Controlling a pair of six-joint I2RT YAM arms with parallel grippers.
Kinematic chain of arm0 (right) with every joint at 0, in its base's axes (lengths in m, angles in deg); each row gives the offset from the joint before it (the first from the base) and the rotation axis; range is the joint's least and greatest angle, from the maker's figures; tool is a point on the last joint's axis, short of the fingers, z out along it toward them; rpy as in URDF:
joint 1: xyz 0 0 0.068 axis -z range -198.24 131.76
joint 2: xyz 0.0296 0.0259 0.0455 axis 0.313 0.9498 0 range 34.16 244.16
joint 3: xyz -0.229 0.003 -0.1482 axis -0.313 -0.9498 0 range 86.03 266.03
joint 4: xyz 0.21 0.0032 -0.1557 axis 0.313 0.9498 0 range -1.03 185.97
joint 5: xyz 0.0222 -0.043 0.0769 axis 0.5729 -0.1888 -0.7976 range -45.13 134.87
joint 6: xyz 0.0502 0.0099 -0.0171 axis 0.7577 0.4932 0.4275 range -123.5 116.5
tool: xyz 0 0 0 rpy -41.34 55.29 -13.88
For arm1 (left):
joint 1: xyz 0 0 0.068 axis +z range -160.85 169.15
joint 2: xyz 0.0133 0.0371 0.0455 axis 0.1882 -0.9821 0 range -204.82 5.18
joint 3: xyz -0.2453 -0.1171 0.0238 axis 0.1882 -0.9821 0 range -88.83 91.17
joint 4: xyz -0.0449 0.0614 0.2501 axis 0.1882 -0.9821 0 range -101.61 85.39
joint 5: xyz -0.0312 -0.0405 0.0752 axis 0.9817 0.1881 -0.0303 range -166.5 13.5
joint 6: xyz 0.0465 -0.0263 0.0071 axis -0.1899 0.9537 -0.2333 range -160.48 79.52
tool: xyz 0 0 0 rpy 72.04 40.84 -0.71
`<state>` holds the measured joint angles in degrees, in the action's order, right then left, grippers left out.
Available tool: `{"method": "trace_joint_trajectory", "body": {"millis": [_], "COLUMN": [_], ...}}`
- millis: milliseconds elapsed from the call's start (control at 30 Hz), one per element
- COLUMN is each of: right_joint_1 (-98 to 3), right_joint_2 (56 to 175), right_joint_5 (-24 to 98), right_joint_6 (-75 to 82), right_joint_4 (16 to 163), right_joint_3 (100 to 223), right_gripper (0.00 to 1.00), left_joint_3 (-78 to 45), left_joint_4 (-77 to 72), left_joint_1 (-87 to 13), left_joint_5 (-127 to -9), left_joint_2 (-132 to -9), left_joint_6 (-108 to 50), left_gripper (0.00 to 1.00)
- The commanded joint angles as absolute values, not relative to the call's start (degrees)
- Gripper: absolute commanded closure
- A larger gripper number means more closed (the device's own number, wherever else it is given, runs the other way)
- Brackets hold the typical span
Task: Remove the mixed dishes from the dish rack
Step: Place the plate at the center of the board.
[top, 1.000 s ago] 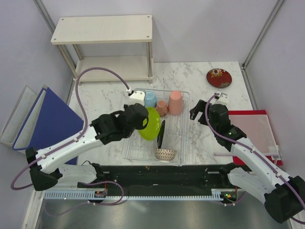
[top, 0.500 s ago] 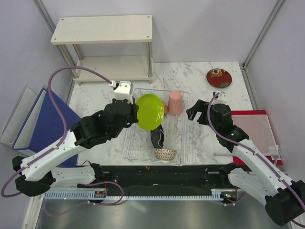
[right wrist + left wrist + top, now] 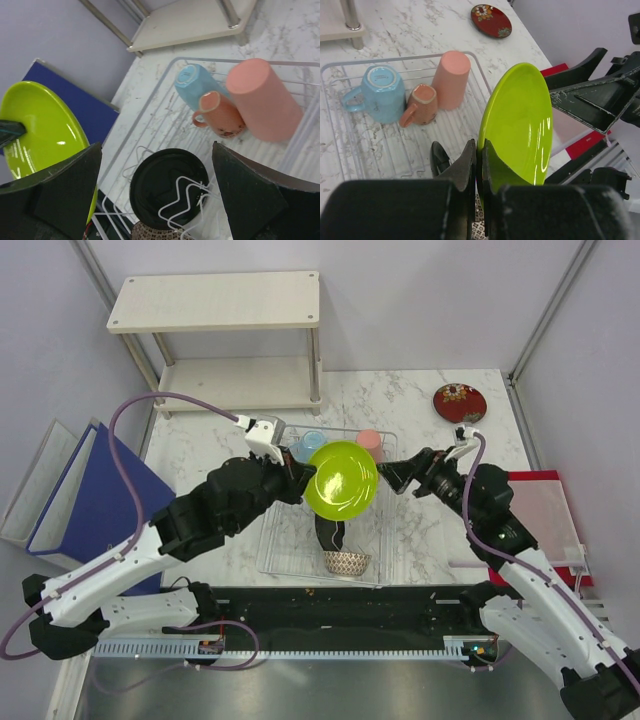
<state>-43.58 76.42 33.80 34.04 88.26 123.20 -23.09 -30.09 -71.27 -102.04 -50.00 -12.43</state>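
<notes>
My left gripper is shut on the rim of the lime green plate and holds it on edge above the dish rack. My right gripper stands open just right of the plate, with nothing between its fingers. In the rack are a black plate on edge, a net-patterned beige bowl, a light blue cup, a small salmon cup and a tall pink cup. A dark red plate lies on the table at the back right.
A two-tier beige wooden shelf stands at the back left. A blue folder leans at the left edge of the table. A red mat with a clear sheet lies at the right.
My left gripper has lifted the green plate out of the rack and carried it up and to the right. The right gripper has swung left toward the plate, still open.
</notes>
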Motion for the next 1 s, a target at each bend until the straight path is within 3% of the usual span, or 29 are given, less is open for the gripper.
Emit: {"method": "trace_joint_trajectory", "body": {"millis": [0, 233, 467, 967], "right_joint_1": [-43.73, -43.73, -43.73, -43.73], "right_joint_2": [76.53, 75.82, 64.24, 72.66], "right_joint_5": [23.52, 17.19, 32.91, 16.67], "right_joint_6": [39.29, 42.91, 40.02, 45.01], "right_joint_4": [78.0, 67.88, 74.72, 68.68], "right_joint_3": [122.25, 119.17, 117.59, 117.33], "right_gripper": [0.02, 0.02, 0.02, 0.05], "left_joint_3": [-24.58, -25.02, -25.28, -26.95], "left_joint_4": [-20.7, -19.56, -19.38, -15.43], "left_joint_1": [-70.7, -70.35, -70.17, -69.91], "left_joint_5": [-96.37, -94.87, -95.4, -93.11], "left_joint_2": [-49.05, -49.84, -50.1, -50.55], "left_joint_6": [-11.48, -10.42, -10.25, -8.93], "left_gripper": [0.98, 0.98, 0.98, 0.98]}}
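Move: The green plate, pinched by its left rim in the left hand, has its middle about 11 cm left of the open right hand, 3 cm back and some 4 cm higher; the right gripper is about 18 cm right of the left hand and 5 cm lower. From the right hand, the pink cup stands 14 cm ahead, 2 cm left and 19 below; the black plate 10 back, 13 left and 16 below. The green plate stays pinched in the left hand, which carries it about 3 cm right towards the right gripper, rising some 2 cm and then sinking again. The right hand edges left, then draws back and climbs about 6 cm, and finally comes left and slightly down to bring its still-open fingers around the plate's right rim, having rolled its left side up and turned counter-clockwise, each about 10 degrees. ##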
